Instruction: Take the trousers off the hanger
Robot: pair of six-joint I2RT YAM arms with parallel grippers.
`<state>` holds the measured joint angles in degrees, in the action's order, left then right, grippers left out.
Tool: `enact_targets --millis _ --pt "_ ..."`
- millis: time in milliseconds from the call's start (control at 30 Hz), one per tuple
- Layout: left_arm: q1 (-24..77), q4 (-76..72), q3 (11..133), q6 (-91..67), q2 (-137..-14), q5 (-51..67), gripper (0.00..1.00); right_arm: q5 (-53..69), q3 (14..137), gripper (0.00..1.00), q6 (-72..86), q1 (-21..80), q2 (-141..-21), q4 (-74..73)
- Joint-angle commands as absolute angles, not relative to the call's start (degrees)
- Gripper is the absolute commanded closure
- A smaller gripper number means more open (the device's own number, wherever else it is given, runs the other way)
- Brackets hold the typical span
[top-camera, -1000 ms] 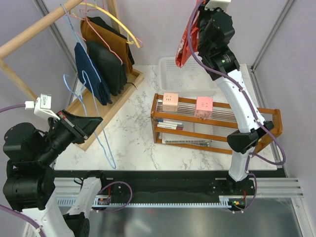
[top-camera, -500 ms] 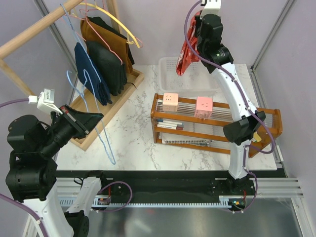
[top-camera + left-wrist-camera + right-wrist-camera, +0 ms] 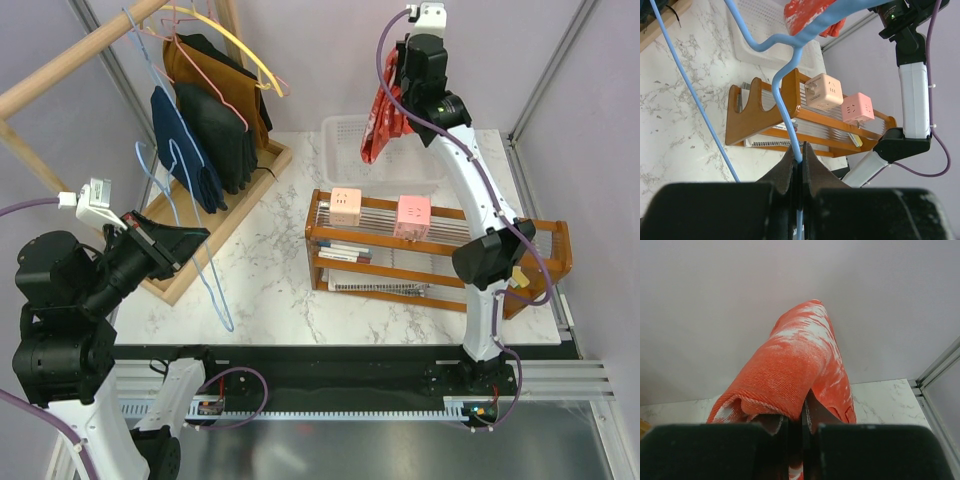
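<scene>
My right gripper (image 3: 393,103) is shut on the bright red, white-speckled trousers (image 3: 378,128) and holds them bunched high above the white basket (image 3: 338,133), well away from the hanger. In the right wrist view the trousers (image 3: 795,360) fold over my shut gripper (image 3: 802,416). My left gripper (image 3: 188,243) is shut on the thin light-blue wire hanger (image 3: 214,288), held bare above the table's left side. In the left wrist view the gripper (image 3: 799,159) pinches the hanger's wire (image 3: 785,107). The trousers (image 3: 807,15) show far behind it.
A wooden clothes rack (image 3: 225,205) at the back left holds navy, black and brown garments on yellow and pink hangers. A low wooden shelf rack (image 3: 440,250) with two pink cubes (image 3: 345,205) stands mid-table, in front of the basket.
My right arm has lowered and shifted the trousers slightly right over the basket. My left arm shifted a little with the hanger, then held still.
</scene>
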<state>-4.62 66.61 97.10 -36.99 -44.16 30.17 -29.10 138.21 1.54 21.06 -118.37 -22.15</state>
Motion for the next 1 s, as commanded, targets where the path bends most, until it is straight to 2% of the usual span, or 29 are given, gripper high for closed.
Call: enact_targets --millis 0,200,300,333,400,433,633,967 --pt "-4.57 63.81 96.86 -34.54 -44.65 31.03 0.98 -28.48 139.74 0.89 3.6 21.1 -117.77 -14.76" --pt "-4.48 63.72 96.33 -34.98 -44.03 30.68 0.98 -27.6 140.79 0.87 5.01 20.74 -120.58 -13.45" --pt "-4.57 63.81 96.24 -34.98 -43.77 30.5 0.98 -27.77 141.24 0.72 6.59 20.57 -122.6 -14.32" --pt "-4.57 63.81 96.15 -35.15 -43.68 30.32 0.98 -27.69 141.59 0.54 7.03 20.48 -123.3 -15.11" --pt "-4.48 63.81 95.98 -35.33 -43.59 30.15 0.98 -27.77 142.38 0.42 8.6 20.57 -124.19 -18.35" --pt "-4.57 63.81 95.89 -35.68 -43.59 30.06 0.98 -27.69 141.95 0.31 8.96 20.57 -124.19 -18.89" --pt "-4.48 63.54 95.71 -37.09 -43.42 29.88 0.98 -27.33 138.17 0.26 10.02 20.48 -122.35 -22.15" --pt "-4.48 61.97 95.1 -39.72 -43.42 30.23 0.98 -24.97 139.75 0.25 12.29 20.48 -116.55 -26.97"
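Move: The red trousers, gripped in the right hand, go to the white basket; its middle lies some 35 cm below that hand, about 4 cm ahead and 3 cm to the right. The pink block on the rack is roughly 23 cm back, 7 cm right and 20 cm lower; the beige block is at the same height, 21 cm back and 10 cm left. From the left hand, the basket is about 45 cm ahead, 40 cm right and 35 cm down. The red trousers, still pinched in the right hand over the basket, are lowered about 3.5 cm with a slight push forward; then the fingers spring wide open and let go of the cloth. The open hand stays there, bobbing up about a centimetre and settling again, as its left side rolls up slightly. ##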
